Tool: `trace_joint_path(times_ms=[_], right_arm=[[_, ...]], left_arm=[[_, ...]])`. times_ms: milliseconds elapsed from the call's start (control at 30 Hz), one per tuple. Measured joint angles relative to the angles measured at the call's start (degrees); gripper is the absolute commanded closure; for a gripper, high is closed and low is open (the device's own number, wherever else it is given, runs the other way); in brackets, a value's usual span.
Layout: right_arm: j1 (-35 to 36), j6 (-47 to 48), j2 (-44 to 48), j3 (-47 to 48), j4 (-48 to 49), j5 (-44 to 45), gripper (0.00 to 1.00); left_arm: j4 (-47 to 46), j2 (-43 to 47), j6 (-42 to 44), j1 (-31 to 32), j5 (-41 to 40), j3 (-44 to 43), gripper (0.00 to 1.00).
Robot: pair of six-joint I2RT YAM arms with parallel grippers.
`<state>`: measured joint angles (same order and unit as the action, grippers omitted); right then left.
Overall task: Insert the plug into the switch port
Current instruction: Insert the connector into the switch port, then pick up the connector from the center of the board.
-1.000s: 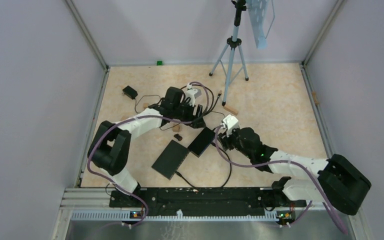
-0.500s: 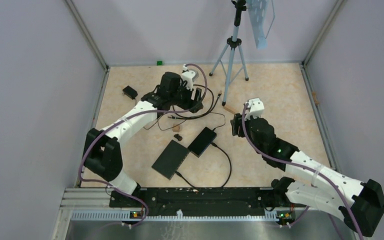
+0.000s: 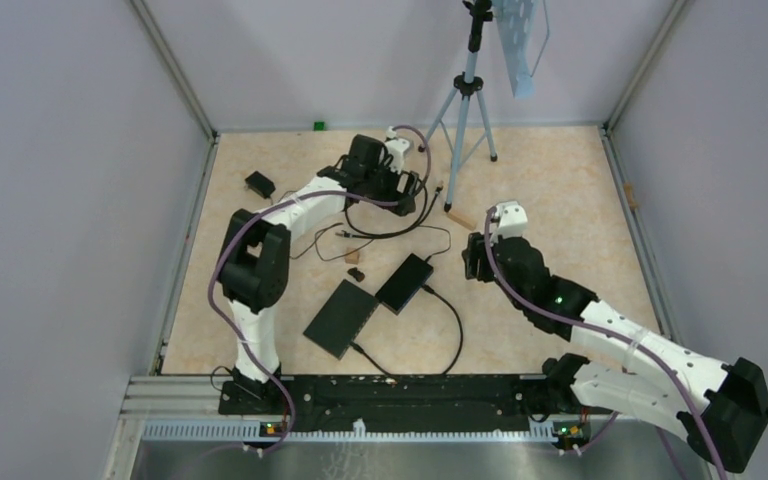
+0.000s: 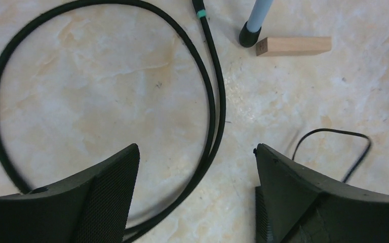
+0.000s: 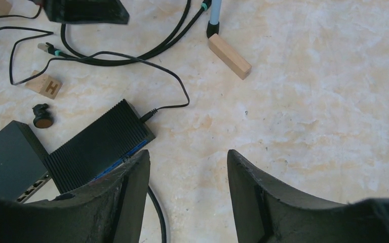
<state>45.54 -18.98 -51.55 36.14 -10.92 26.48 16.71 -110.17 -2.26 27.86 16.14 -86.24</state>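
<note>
A ribbed black switch (image 3: pixel 405 283) (image 5: pixel 99 142) with blue ports lies mid-table, two cables running from it. A flat black box (image 3: pixel 341 318) (image 5: pixel 7 152) lies beside it. The plug (image 5: pixel 44 47) (image 3: pixel 343 233), with a teal boot, lies loose on the table at the end of a thick black cable (image 4: pixel 210 91). My left gripper (image 4: pixel 196 149) (image 3: pixel 400 190) stands open low over that cable's loop, holding nothing. Over bare table just right of the switch, my right gripper (image 5: pixel 187 153) (image 3: pixel 472 258) is open and empty.
A tripod (image 3: pixel 465 100) stands at the back, one foot (image 4: pixel 248 35) next to a wooden block (image 4: pixel 294 45) (image 5: pixel 229 55). A letter cube (image 5: pixel 45 86) and a small black knob (image 5: pixel 42 117) lie left of the switch. A black adapter (image 3: pixel 259 184) sits far left.
The left arm swung toward the back and its jaws opened wider. The right arm drew back from the switch over the last second.
</note>
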Motion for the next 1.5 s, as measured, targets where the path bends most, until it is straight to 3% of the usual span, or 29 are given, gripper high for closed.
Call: trace_joint_path(times_ms=[200,633,833,933,967,1133,1233,1300,1400,1500], right_arm=[[0.0,-0.79,2.8,-2.36,-0.44,-0.79,0.45],[-0.04,-0.81,6.12,-6.16,-0.61,-2.49,0.47],[-0.04,-0.79,6.05,-6.16,-0.15,-3.17,0.47],[-0.04,-0.79,5.81,-6.16,0.31,-3.43,0.47],[-0.04,-0.79,5.7,-6.16,0.42,-3.45,0.47],[-0.04,-0.79,5.07,-6.16,0.7,-3.67,0.48],[-0.04,-0.76,4.52,-6.16,1.09,-3.8,0.48],[-0.04,-0.76,4.09,-6.16,1.29,-3.91,0.48],[-0.04,-0.74,3.37,-6.16,1.55,-4.11,0.48],[-0.04,-0.74,2.73,-6.14,1.73,-4.24,0.48]], left_arm=[[-1.92,-6.38,7.91,1.11,2.12,0.35,0.1],[-3.13,-11.93,20.81,7.63,-5.9,-0.44,0.17],[1.22,-16.06,20.35,7.91,-10.16,-8.04,0.43],[1.9,-16.76,19.74,7.87,-10.62,-9.11,0.46],[2.01,-16.76,19.63,7.87,-10.62,-9.11,0.46],[1.73,-16.74,18.62,7.41,-9.29,-8.76,0.25],[0.72,-16.61,17.79,6.67,-6.69,-7.87,0.22],[0.24,-16.44,17.29,6.03,-4.92,-7.17,0.27],[0.15,-16.39,17.92,5.9,-3.72,-6.93,0.48],[-0.35,-16.24,18.56,5.9,-3.1,-6.4,0.62]])
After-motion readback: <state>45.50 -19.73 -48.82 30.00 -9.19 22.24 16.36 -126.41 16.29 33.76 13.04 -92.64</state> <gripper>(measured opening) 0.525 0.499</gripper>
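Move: To the left hand's right by about 4 cm, level with it in reach and 11 cm below, runs the pair of black cables. Their green-banded end is some 8 cm ahead and 8 cm right, the tripod foot 4 cm ahead and 11 cm right, and the wooden block 2 cm ahead and 13 cm right. From the right hand the cable pair lies about 16 cm ahead, 10 cm left and 16 cm below. Sinking about 10 cm and shifting some 4 cm right onto the cable pair, the left hand first draws slightly back, then eases forward again as its fingers turn clockwise and point more steeply down. Beside the tabletop cables, the fingers narrow, reopen partway and narrow again to about half open, one on each side of the pair. The empty right hand drifts about 3 cm lower and slightly back. ##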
